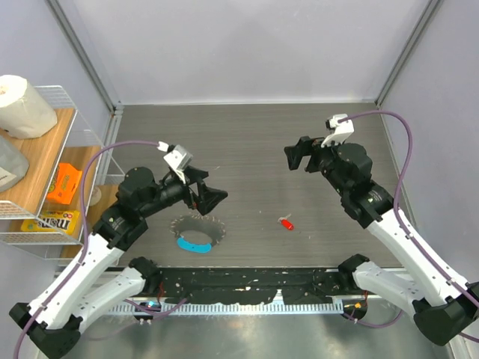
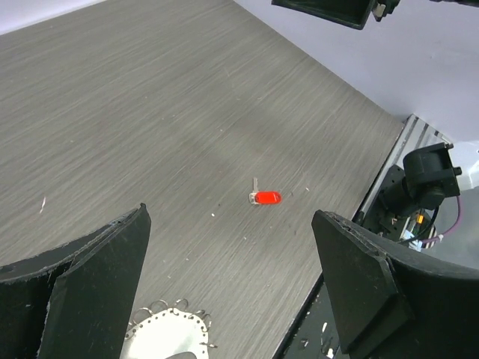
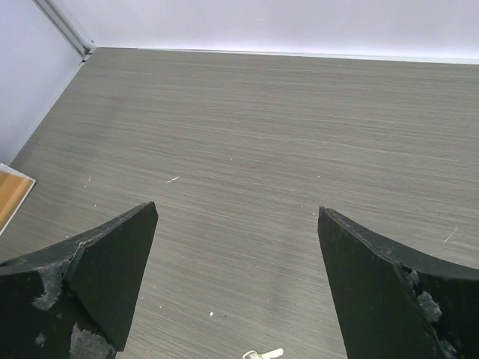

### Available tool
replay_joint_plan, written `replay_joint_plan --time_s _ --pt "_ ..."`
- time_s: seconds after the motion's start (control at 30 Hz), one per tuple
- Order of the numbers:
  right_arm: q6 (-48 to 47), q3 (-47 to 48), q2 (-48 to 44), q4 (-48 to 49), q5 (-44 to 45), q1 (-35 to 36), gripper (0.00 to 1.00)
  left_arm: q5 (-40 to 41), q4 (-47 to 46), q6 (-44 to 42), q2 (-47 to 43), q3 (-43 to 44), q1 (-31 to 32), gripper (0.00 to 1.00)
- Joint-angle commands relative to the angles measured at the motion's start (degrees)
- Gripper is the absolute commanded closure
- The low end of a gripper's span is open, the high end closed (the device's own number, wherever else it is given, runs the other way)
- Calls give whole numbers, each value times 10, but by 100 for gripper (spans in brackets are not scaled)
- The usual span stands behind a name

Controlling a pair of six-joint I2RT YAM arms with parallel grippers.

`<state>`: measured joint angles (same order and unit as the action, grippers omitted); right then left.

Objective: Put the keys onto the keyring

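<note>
The key [image 1: 286,223], tiny with a red head and a short silvery blade, lies flat on the grey table right of centre. It also shows in the left wrist view [image 2: 266,197]. The keyring [image 1: 199,229], a silvery curved plate with small rings along its edge and a light-blue handle [image 1: 193,245], lies left of it, and its edge shows low in the left wrist view [image 2: 161,330]. My left gripper [image 1: 209,190] is open and empty, hovering high above the keyring, jaws wide apart [image 2: 230,217]. My right gripper [image 1: 298,155] is open and empty, raised behind the key [image 3: 238,209]. The key's silvery blade tip [image 3: 263,354] shows at the right wrist view's bottom edge.
A wire shelf [image 1: 56,105] stands at the far left with a paper roll [image 1: 22,105], an orange item [image 1: 66,183] and a yellow box [image 1: 56,221]. A black rail [image 1: 247,280] runs along the table's near edge. Grey walls close the back and sides.
</note>
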<state>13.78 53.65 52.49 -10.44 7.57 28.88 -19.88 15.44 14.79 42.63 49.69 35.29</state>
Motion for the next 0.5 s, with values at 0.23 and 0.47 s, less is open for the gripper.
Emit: replay_joint_plan --time_s 0.23,0.47 --pt "13 -20 9 -11 -146 2 4 32 33 21 7 -29 6 4" --pt "22 -74 13 -30 -14 83 3 221 142 30 61 -15 71 6"
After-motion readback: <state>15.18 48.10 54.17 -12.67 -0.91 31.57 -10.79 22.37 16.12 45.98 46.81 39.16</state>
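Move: The red-tagged key lies on the table about 10 cm back and 4 cm to the left of the right hand, some 30 cm below it. The keyring, a looped thing with a blue part on its near side, lies about 8 cm left and 2 cm back of the left hand, also some 30 cm down. From the left hand the key is about 19 cm right and 2 cm ahead; from the right hand the keyring is roughly 32 cm left and 13 cm back. Towards the red-tagged key the right hand sinks about 6 cm while sliding left and a little back, swinging some 10 degrees counter-clockwise and tipping its fingers down as much. Meanwhile, nearer the keyring, the left hand drops almost straight down about 7 cm after a brief wait, its wrist starting to roll and tip down. Both grippers stay wide open, still high above the table. ##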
